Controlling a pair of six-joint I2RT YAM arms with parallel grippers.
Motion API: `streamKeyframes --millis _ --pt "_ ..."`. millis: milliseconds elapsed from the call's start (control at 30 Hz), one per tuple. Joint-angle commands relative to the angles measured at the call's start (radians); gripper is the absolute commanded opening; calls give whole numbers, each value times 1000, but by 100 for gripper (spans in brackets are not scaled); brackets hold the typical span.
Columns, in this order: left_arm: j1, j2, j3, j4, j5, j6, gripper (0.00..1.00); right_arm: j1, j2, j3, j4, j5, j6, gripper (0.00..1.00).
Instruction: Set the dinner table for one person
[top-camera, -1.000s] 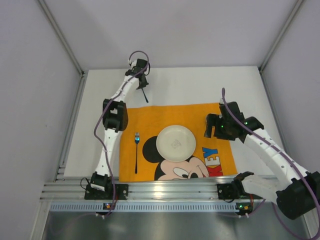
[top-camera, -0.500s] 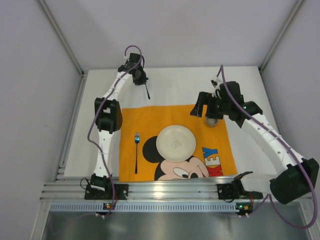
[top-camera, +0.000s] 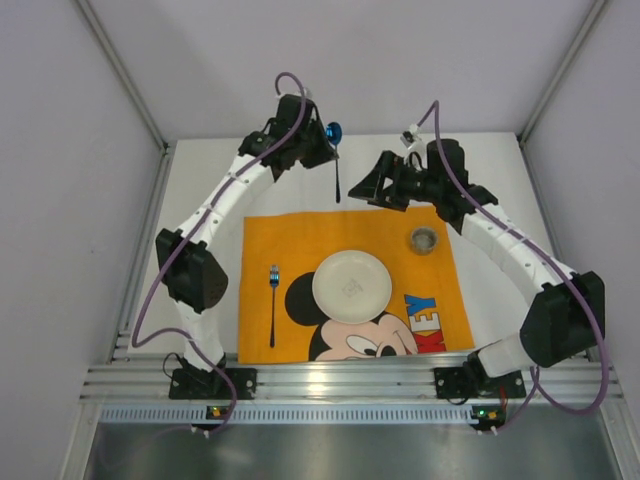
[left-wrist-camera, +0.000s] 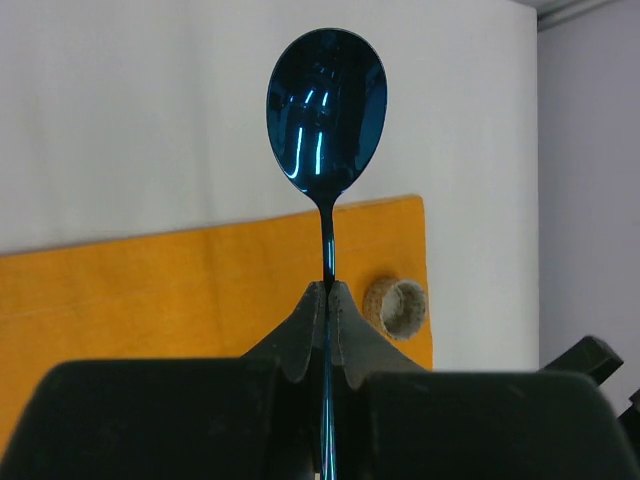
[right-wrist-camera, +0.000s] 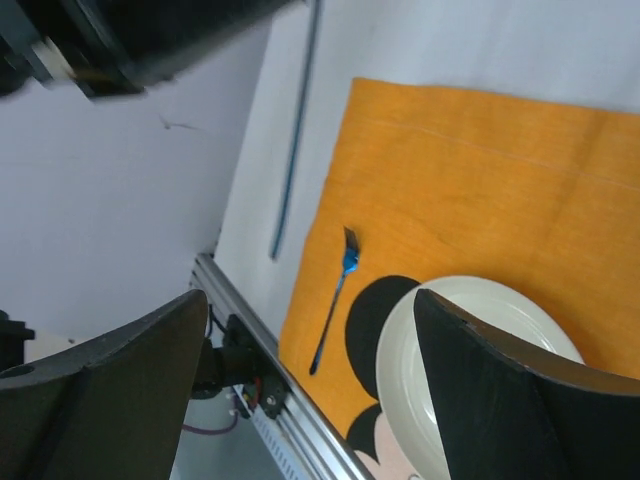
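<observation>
The white dinner table (top-camera: 200, 200) carries an orange Mickey Mouse cloth (top-camera: 300, 235). On the cloth lie a white plate (top-camera: 352, 285), a blue fork (top-camera: 273, 300) to its left and a small grey cup (top-camera: 424, 239) at the back right corner. My left gripper (top-camera: 318, 148) is shut on a blue spoon (top-camera: 333, 131) and holds it in the air above the table's back, bowl up (left-wrist-camera: 326, 110). The spoon's handle hangs down (top-camera: 337, 185). My right gripper (top-camera: 378, 186) is open and empty, close to the right of the spoon.
Grey walls and aluminium rails (top-camera: 130, 90) enclose the table. A metal rail (top-camera: 330, 380) runs along the near edge. The right wrist view shows the fork (right-wrist-camera: 338, 295), the plate (right-wrist-camera: 398, 365) and the hanging spoon handle (right-wrist-camera: 295, 150).
My left gripper has swung right and lifted the spoon. My right gripper has moved away from the cup on the cloth, back and left, towards the spoon.
</observation>
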Motion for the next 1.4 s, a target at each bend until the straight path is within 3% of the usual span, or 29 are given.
streamKeyframes --millis 0,467,600,700,800,833,1100,1233,1367 --pt "-51 -49 -81 43 -18 -50 0 -5 -50 11 188 -78 89 84" --pt "-153 -59 -26 58 -30 -113 0 22 -94 -83 85 17 44 68" --pt "-163 -63 -26 58 -42 -125 0 24 -97 -95 90 11 44 51" --pt "-174 -65 -25 62 -62 -128 0 25 -97 -101 91 10 47 19" --pt "-177 -66 -29 63 -67 -136 0 25 -108 -111 90 16 47 9" --pt "-177 -65 -29 63 -67 -137 0 25 -111 -115 91 17 46 1" --pt "-189 -101 -66 34 -91 -91 0 13 -192 -138 9 51 -14 0" --pt "-189 -184 -176 -21 -206 -16 45 -51 -272 -221 -36 44 -36 0" --pt "-188 -296 -310 -34 -289 25 69 -113 -371 -305 -90 33 -68 0"
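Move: My left hand holds the blue spoon near its bowl, the handle pointing back. My waiting open right gripper is about 13 cm back and 8 cm to the right of my left hand, nearly level with it. From my right hand the middle of the spoon handle is roughly 5 cm ahead and 7 cm left, at the same height. Some 24 cm below my right hand, the plate lies 12 cm back and 3 cm left; the cup stands 15 cm to the right, about level with it fore and aft. I bring the spoon back and to the right with my left hand, about 6 cm and 7 cm, so its handle comes between my open right fingers. My right hand bobs up a few centimetres, sinks again and pinches the handle near its free end. Then my left fingers open and back off to the left, while my right hand carries the spoon some 5 cm right and a little less back. ##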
